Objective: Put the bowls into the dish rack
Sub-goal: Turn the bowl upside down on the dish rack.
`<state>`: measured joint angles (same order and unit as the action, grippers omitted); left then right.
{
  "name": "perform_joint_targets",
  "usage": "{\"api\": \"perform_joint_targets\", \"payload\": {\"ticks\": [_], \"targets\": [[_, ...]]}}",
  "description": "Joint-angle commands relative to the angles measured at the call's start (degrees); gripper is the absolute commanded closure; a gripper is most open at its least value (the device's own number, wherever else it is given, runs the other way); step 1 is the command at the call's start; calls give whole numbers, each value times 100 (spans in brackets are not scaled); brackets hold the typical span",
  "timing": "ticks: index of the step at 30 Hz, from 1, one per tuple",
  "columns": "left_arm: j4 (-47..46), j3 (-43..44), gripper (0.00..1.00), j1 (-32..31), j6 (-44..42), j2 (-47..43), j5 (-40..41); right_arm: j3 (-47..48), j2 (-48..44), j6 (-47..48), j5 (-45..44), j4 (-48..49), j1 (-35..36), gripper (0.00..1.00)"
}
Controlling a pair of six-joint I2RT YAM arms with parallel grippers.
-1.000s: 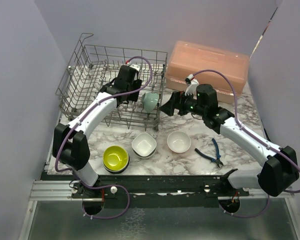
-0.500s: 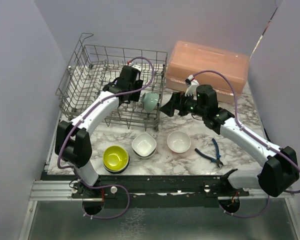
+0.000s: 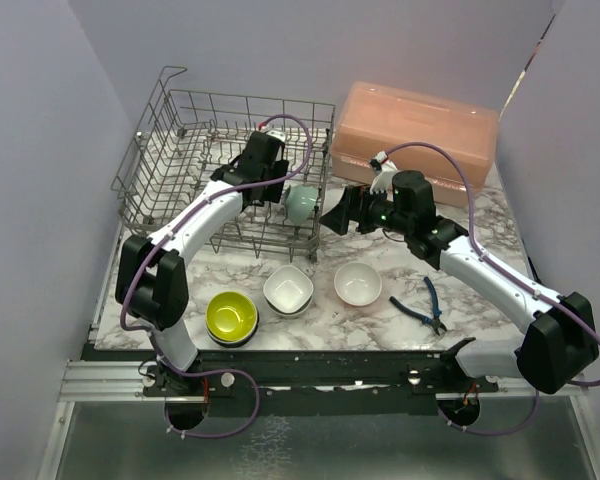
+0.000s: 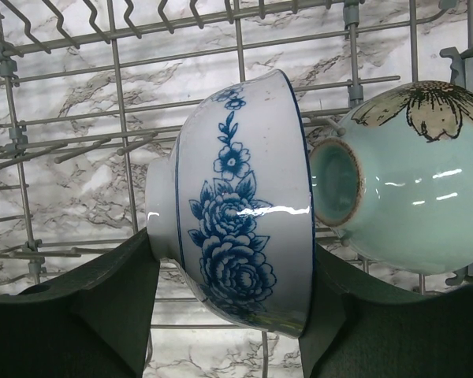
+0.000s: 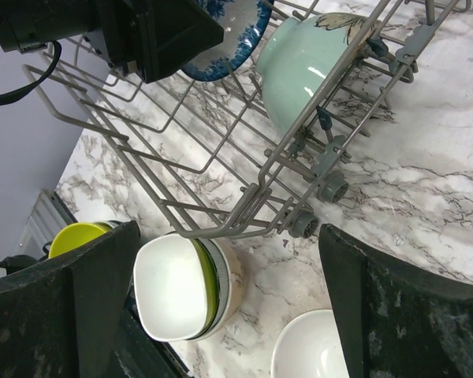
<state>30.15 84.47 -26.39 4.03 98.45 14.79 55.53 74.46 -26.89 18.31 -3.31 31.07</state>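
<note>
My left gripper [image 4: 232, 299] is shut on a blue-patterned white bowl [image 4: 236, 205], gripped on edge by rim and foot, inside the grey wire dish rack [image 3: 170, 150]. Just right of it, a pale teal bowl [image 4: 410, 189] with a flower pattern rests on its side against the tines. From above, the left gripper [image 3: 275, 192] sits beside the teal bowl [image 3: 302, 203]. My right gripper [image 3: 332, 215] stands open and empty just outside the rack's near right corner. On the table lie a lime-yellow bowl [image 3: 231, 316], a stack topped by a white bowl [image 3: 288, 290], and a round white bowl [image 3: 358, 284].
A pink lidded box [image 3: 415, 128] stands at the back right, close behind the right arm. Blue-handled pliers [image 3: 423, 305] lie on the marble top near the right front. The rack's small wheels [image 5: 331, 187] rest on the table by its near corner.
The left gripper has moved slightly right inside the rack with the patterned bowl, closer to the teal bowl. The right arm has barely moved.
</note>
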Motion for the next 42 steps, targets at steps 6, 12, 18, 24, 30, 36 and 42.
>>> {"api": "perform_joint_targets", "payload": {"ticks": [6,12,18,24,30,36,42], "targets": [[168,265,100,-142,-38,211,319,-77,-59,130,7,-99,31,0],[216,291,84,-150,-46,259,385,-59,-52,136,19,-126,31,0],[237,297,43,-156,-27,214,419,-59,-71,135,-6,-158,31,0],[216,281,19,-157,18,85,323,-72,-87,126,8,-169,31,0],[110,206,9,-155,36,-72,244,-88,-92,132,17,-182,31,0],[46,159,10,-156,27,-178,129,-73,-70,143,33,-184,31,0],[-27,110,16,-156,8,-153,-25,-25,-41,167,41,-202,31,0]]}}
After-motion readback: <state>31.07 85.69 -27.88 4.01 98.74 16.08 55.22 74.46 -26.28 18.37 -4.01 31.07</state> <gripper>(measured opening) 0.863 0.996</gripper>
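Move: The blue-flowered bowl is already in my left fingers, on its side with its mouth to the right. Its place in the dish rack lies roughly 5 cm below my left hand and 1 cm to the right. The green bowl stands about 7 cm to the right, level fore and aft and some 5 cm lower; the rack's right side is about 4 cm beyond it. From my idle right hand that rack place is some 13 cm left, 4 cm ahead and 8 cm below. I ease my left hand down about 1 cm and a touch to the right, still holding the blue-flowered bowl by its foot and rim beside the green bowl. Then I stop and open my fingers wide to let go, and lift straight back up about 1.5 cm, with the wrist hardly turning. ##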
